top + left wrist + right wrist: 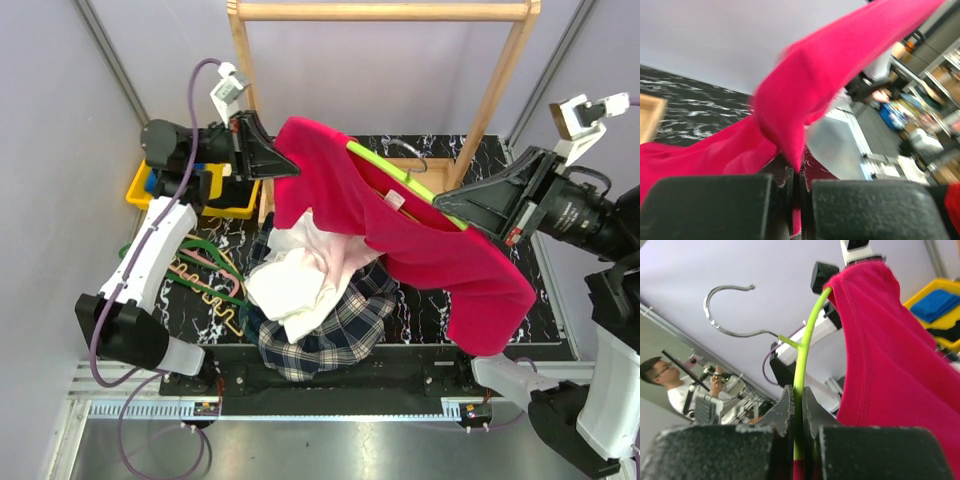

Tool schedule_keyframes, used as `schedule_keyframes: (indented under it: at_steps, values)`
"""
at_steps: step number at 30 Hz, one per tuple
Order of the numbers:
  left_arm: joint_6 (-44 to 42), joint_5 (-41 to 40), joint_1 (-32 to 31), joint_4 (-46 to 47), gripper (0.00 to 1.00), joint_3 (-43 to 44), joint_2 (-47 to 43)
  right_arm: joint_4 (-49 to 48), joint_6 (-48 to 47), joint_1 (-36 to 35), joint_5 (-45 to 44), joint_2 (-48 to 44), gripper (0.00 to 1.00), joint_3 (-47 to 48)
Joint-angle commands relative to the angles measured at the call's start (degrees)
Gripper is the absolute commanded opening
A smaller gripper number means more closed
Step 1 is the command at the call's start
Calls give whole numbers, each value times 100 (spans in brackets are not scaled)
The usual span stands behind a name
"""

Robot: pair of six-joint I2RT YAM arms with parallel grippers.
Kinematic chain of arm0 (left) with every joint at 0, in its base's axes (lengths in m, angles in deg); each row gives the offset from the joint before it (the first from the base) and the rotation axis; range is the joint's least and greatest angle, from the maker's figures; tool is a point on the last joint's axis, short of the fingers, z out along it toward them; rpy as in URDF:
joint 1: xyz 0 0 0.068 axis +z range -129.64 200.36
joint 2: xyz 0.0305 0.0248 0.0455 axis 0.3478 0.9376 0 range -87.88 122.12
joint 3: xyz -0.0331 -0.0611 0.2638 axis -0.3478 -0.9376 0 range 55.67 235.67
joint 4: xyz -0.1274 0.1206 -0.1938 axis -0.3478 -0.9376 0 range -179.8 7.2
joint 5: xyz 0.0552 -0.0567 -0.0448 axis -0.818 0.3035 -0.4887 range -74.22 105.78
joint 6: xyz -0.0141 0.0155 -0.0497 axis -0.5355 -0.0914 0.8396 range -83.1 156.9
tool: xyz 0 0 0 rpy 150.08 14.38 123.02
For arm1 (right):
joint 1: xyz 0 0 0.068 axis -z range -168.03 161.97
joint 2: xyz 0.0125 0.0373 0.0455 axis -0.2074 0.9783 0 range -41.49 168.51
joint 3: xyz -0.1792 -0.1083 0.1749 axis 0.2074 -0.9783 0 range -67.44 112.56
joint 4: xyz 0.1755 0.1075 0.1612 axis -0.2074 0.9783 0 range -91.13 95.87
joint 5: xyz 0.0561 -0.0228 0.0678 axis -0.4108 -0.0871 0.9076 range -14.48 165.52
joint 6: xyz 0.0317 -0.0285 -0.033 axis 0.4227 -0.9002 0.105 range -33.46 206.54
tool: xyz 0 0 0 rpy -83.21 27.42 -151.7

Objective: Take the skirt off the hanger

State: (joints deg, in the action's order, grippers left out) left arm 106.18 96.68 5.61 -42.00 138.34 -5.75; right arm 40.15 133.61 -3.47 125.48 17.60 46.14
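Observation:
A magenta skirt [400, 235] hangs over a lime-green hanger [395, 175] held in the air above the table. My right gripper [452, 212] is shut on the hanger's arm [802, 360], with the metal hook [725, 310] free above it and the skirt [880, 350] draped to the right. My left gripper [285, 165] is shut on the skirt's upper left corner. In the left wrist view a fold of the skirt [815, 80] is pinched between the closed jaws of that gripper [799, 172].
Under the skirt lies a pile of clothes: a white garment [295, 285] on a plaid one [330, 335]. Several loose hangers [200, 275] lie at the left. A yellow bin [225, 205] stands at the back left, a wooden rack [385, 12] behind.

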Motion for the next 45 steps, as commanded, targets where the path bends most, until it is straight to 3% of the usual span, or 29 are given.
schedule_keyframes:
  at_steps: [1,5,6,9,11,12,15,20,22,25,26,28,29,31,32,35,39,45]
  values:
    - [-1082,-383,909,-1149,0,162,-477,783,-934,-38,-573,418,0,1673]
    - [-514,125,2280,-575,0,-163,-838,1338,-1419,-29,-1408,490,0,2431]
    - [-24,232,2770,36,0,-294,-856,1374,-1463,-38,-1566,455,0,2467]
    - [1047,522,3475,1389,0,-673,-856,1567,-1578,-38,-1577,498,0,2529]
    - [1700,715,3627,2305,0,-918,-813,1620,-1596,-38,-1524,516,0,2511]
    - [2417,777,3645,3311,0,-989,-804,1620,-1613,-38,-1541,498,0,2511]
    - [3335,848,3636,4337,0,-1244,-707,1620,-1683,-38,-1602,489,0,2660]
    - [3531,988,3917,4569,0,-1639,-602,1761,-1868,-370,-2285,288,0,2907]
    - [4012,1007,3865,5329,0,-1728,-584,1744,-1815,-538,-2429,208,0,2758]
    - [4261,1059,2954,5465,0,-1536,-794,1420,-1579,-565,-2097,-37,0,1777]
    - [4278,1050,2359,5457,0,-1457,-890,922,-1456,-565,-1825,-299,0,746]
    - [4427,1033,1907,5430,0,-1106,-865,296,-991,-565,-1612,-634,0,-506]
    - [4524,1033,1670,5430,0,-939,-822,-255,-859,-565,-1507,-940,4,-1678]
    - [4551,1094,1545,5413,0,-457,-786,-864,-419,-565,-1322,-1109,19,-2714]
    - [4534,1129,1501,5386,0,-332,-777,-1354,-287,-565,-1174,-1145,32,-3475]
    - [4437,1129,1509,5211,0,-181,-759,-1631,-329,-714,-1215,-1006,46,-4035]
    - [4393,1156,1501,5193,0,-541,-874,-1456,-1049,-1005,-1550,-707,60,-3975]
    - [4384,1208,1501,5210,0,-718,-892,-2202,-1437,-1364,-1006,-56,69,-4353]
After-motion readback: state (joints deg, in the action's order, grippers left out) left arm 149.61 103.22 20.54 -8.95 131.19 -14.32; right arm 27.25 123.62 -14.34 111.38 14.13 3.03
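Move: The left hand already pinches the red skirt's left end; the lime hanger's middle lies about 14 cm to its right, 7 cm back and 8 cm higher. The white cloth on the pile is nearly under this hand, some 3 cm ahead and 40 cm down, with the discarded hangers about 21 cm left, 5 cm ahead and as low. The right hand holds the hanger near its right end, its middle roughly 5 cm ahead and 5 cm left, about level. Keeping its pinch, the left hand yanks the skirt some 17 cm left, turning about 30 degrees counter-clockwise and dipping at the end, then swings back right and draws back, rising. The right hand edges up, right and back and loses the hanger, its fingers shutting empty, then drops over 20 cm while reaching forward and left, opening wide beside the hanger. ##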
